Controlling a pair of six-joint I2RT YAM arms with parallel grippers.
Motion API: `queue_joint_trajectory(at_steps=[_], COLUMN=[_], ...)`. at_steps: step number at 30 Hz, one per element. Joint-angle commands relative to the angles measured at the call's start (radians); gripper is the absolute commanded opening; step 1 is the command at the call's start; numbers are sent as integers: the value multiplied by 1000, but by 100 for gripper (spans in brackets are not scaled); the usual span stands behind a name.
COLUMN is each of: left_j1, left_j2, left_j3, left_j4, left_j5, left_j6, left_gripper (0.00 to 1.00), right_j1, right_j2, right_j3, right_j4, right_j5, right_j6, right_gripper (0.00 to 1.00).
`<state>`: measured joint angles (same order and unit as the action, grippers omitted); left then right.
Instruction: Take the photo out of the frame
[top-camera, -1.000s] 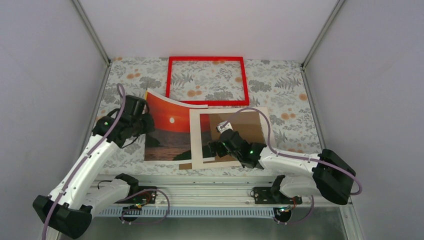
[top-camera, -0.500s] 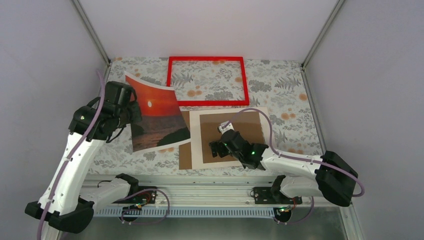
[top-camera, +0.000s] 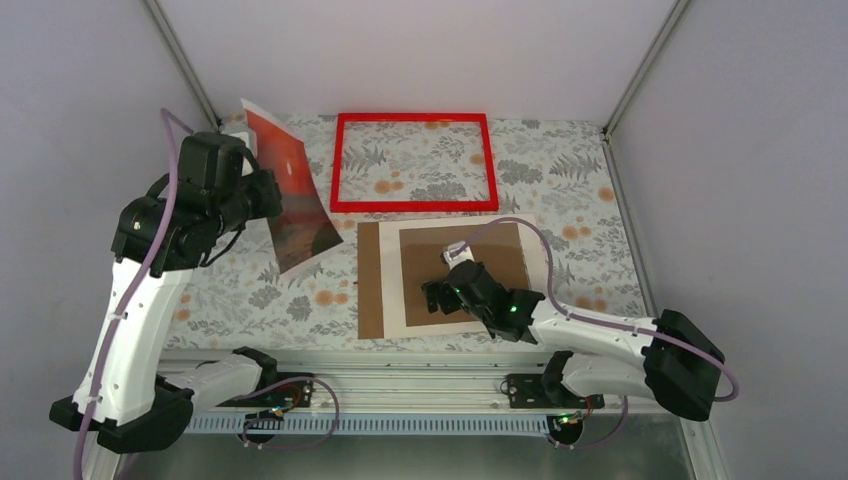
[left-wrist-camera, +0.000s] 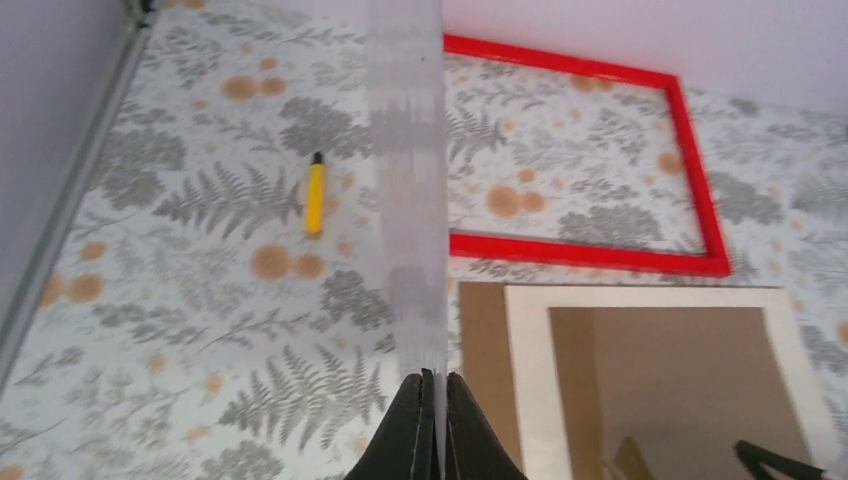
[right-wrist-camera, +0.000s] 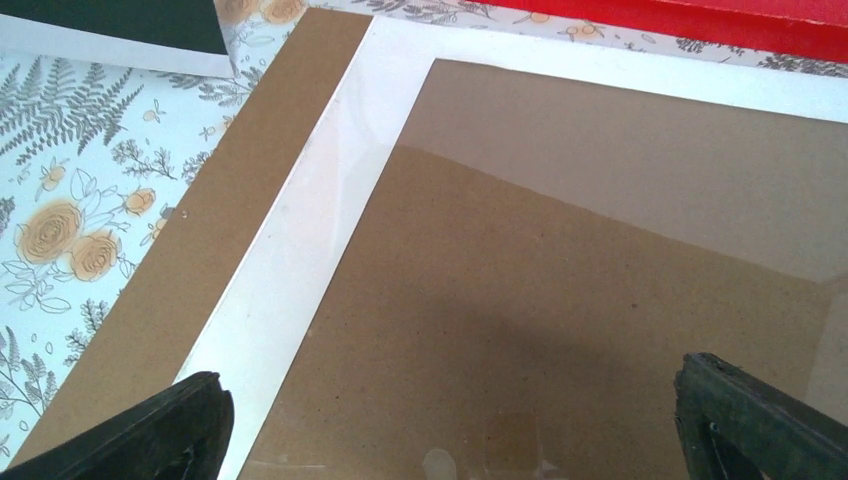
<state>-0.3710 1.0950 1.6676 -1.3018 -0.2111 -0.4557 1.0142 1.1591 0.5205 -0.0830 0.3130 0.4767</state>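
The photo (top-camera: 293, 195), a red-orange sunset with a white border, hangs tilted in the air at the back left. My left gripper (top-camera: 262, 195) is shut on its edge. In the left wrist view the photo (left-wrist-camera: 410, 200) shows edge-on as a pale strip pinched in the gripper (left-wrist-camera: 436, 400). The red frame (top-camera: 414, 119) lies flat and see-through at the back of the table, apart from the photo. My right gripper (top-camera: 440, 295) is open low over the brown backing board (top-camera: 370, 290) and white mat (top-camera: 392, 280), its fingers (right-wrist-camera: 180, 425) spread wide with nothing between them.
A small yellow-handled tool (left-wrist-camera: 315, 193) lies on the floral table cover left of the frame (left-wrist-camera: 580, 254). The mat (right-wrist-camera: 300, 230) and board (right-wrist-camera: 230, 180) lie in front of the frame. Grey walls close in the left, right and back.
My left arm has risen and swung left and back, carrying the photo off the backing board and tipping it up. The right gripper has barely moved.
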Motion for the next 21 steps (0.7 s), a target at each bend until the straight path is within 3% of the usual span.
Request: queue_joint_trajectory(at_steps=[1, 10, 21], left_j1=[4, -7, -154], left_j2=[31, 120, 241], left_j3=[38, 57, 110], left_j4=[134, 402, 611], left_j5=[123, 370, 511], left_j6=[15, -43, -120], left_gripper=[2, 2, 2], right_j1=[4, 4, 4], right_j2=[-54, -176, -363], right_j3=[-18, -17, -17], right_j4=[0, -80, -212], right_j5=[58, 145, 313], right_j6=[33, 101, 197], right_gripper=[100, 100, 100])
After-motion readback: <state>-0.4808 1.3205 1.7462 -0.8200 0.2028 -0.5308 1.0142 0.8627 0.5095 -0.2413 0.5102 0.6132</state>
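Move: The left gripper already holds the photo high up. The empty red frame it heads for lies roughly 30 cm ahead, 25 cm to its right and about 37 cm below. The screwdriver is some 20 cm ahead, 6 cm left, and the mat and backing board about level with the hand but 35 cm right, both equally low. From the right hand, the red frame is some 38 cm ahead and 5 cm left, with the mat and backing board's middle 8 cm ahead, 5 cm right, both about 10 cm below. Swing the left gripper about 15 cm to the right and some 7 cm forward, rising 6 cm, carrying the pinched photo towards the red frame; keep the fingers shut, turn the wrist clockwise and let the hand's left side dip. Meanwhile raise the open, empty right gripper about 6 cm above the mat and draw it 5 cm right, turning it slightly clockwise. ##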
